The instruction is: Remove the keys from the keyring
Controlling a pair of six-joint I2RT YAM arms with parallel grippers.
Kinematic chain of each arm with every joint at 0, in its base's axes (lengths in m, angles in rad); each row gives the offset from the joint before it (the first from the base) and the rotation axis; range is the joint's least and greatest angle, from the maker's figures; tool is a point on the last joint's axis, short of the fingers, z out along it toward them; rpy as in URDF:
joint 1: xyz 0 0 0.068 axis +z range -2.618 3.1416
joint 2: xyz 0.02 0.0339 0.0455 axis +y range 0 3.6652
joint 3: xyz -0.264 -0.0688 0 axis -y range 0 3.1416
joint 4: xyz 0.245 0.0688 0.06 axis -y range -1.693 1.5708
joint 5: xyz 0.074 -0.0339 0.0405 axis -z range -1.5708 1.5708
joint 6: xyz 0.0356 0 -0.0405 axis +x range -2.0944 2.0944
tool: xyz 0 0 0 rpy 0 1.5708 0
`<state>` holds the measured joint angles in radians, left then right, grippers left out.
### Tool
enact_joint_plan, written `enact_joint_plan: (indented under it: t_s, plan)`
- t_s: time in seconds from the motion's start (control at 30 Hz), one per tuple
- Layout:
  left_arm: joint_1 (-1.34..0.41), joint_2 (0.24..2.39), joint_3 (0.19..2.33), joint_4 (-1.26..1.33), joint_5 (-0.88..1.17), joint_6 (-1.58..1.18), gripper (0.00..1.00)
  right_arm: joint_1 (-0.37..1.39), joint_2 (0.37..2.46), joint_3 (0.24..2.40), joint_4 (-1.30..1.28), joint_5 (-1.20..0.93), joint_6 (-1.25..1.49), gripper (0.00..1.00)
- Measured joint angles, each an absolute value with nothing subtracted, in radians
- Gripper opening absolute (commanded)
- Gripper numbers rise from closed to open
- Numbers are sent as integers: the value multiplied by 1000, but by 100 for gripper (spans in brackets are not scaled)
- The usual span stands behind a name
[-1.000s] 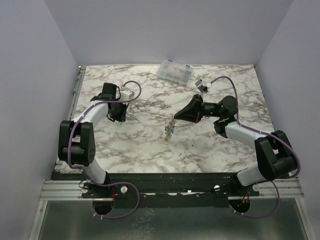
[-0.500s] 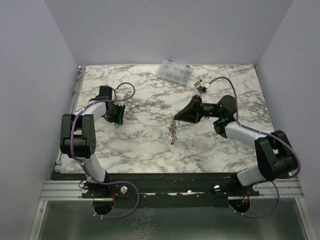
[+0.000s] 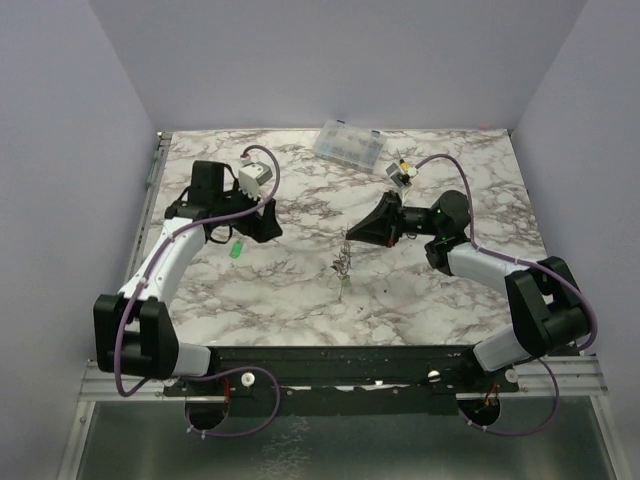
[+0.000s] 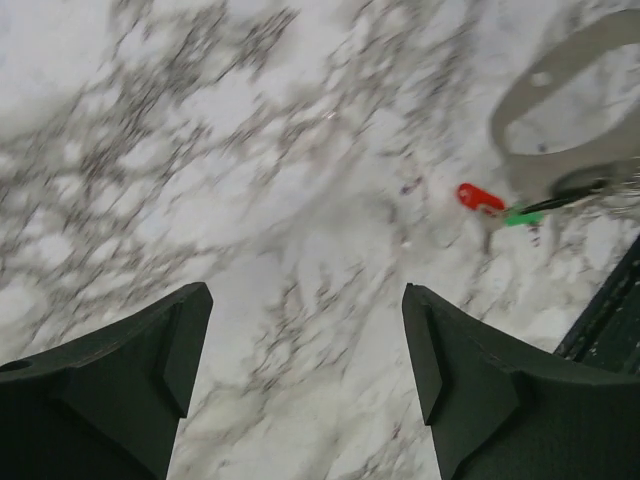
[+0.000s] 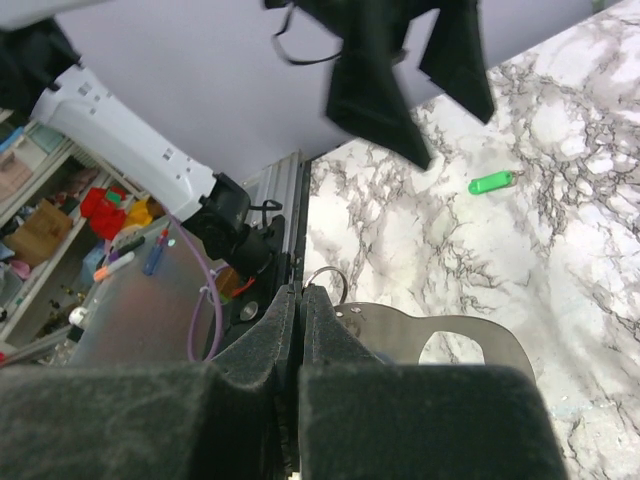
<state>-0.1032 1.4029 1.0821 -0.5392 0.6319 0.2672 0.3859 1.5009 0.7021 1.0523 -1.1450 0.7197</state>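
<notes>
A green key [image 3: 237,249] lies loose on the marble table [image 3: 290,300], also seen in the right wrist view as the green key [image 5: 491,183]. My left gripper [image 3: 267,228] hovers just right of it, fingers spread wide over bare marble, the left gripper [image 4: 305,300] holding nothing. My right gripper [image 3: 358,233] is shut on the grey metal keyring [image 5: 465,345], with a small wire ring [image 5: 326,281] by the right gripper [image 5: 300,292] tips. The remaining keys [image 3: 342,265] dangle below it. In the left wrist view the keyring [image 4: 560,110] shows at upper right with a red key [image 4: 478,197] beneath.
A clear plastic compartment box [image 3: 348,143] sits at the table's back edge. Purple walls close in the back and both sides. The aluminium rail [image 3: 340,378] with the arm bases runs along the near edge.
My left gripper has opened and let go of the green key, which now lies on the table. The left arm has swung right, toward the keyring. The right gripper has stayed shut on the keyring.
</notes>
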Motion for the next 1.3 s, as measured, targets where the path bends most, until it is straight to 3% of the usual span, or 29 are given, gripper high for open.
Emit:
enact_joint_plan:
  t_s: [0.17, 0.5, 1.0, 1.2, 1.23, 1.3]
  plan:
    - [-276, 1250, 950, -363, 735, 113, 84, 386, 1532, 702, 1057, -1076, 743, 1]
    - [-430, 1336, 896, -126, 770, -140, 82, 410, 1620, 702, 1055, -960, 755, 1]
    - [-517, 1426, 941, 12, 595, -159, 36, 439, 1644, 719, 1098, -906, 809, 1]
    - [-520, 1427, 955, 6, 568, -152, 5, 453, 1644, 723, 1100, -889, 812, 1]
    - [-522, 1427, 956, 6, 569, -152, 0, 453, 1644, 725, 1098, -884, 812, 2]
    - [-526, 1426, 958, 6, 579, -155, 0, 453, 1644, 728, 1094, -883, 810, 21]
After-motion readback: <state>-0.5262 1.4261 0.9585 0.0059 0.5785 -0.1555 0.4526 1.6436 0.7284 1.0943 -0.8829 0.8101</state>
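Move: The split ring sticks out about 2 cm to the left of the right hand's closed fingertips, level with them. From the open, empty left hand, the ring lies some 19 cm to the right, about 6 cm back and roughly 4 cm higher. The bunch of keys hangs from it, about 17 cm to the left hand's right, 8 cm back and 2 cm below. The freed green key lies on the table about 9 cm left of that hand, 1 cm ahead and 15 cm down. The ring and bunch, still held in the right fingers, are carried about 4 cm forward with some drift left and down, to meet the left hand. The left hand sweeps some 16 cm right to the ring, swinging back about 6 cm then half that forward again, its fingers tilting up to point flatter and more to the right. Beside the right fingertips they close from wide open to nearly shut, pinching at the ring and wire coils. ##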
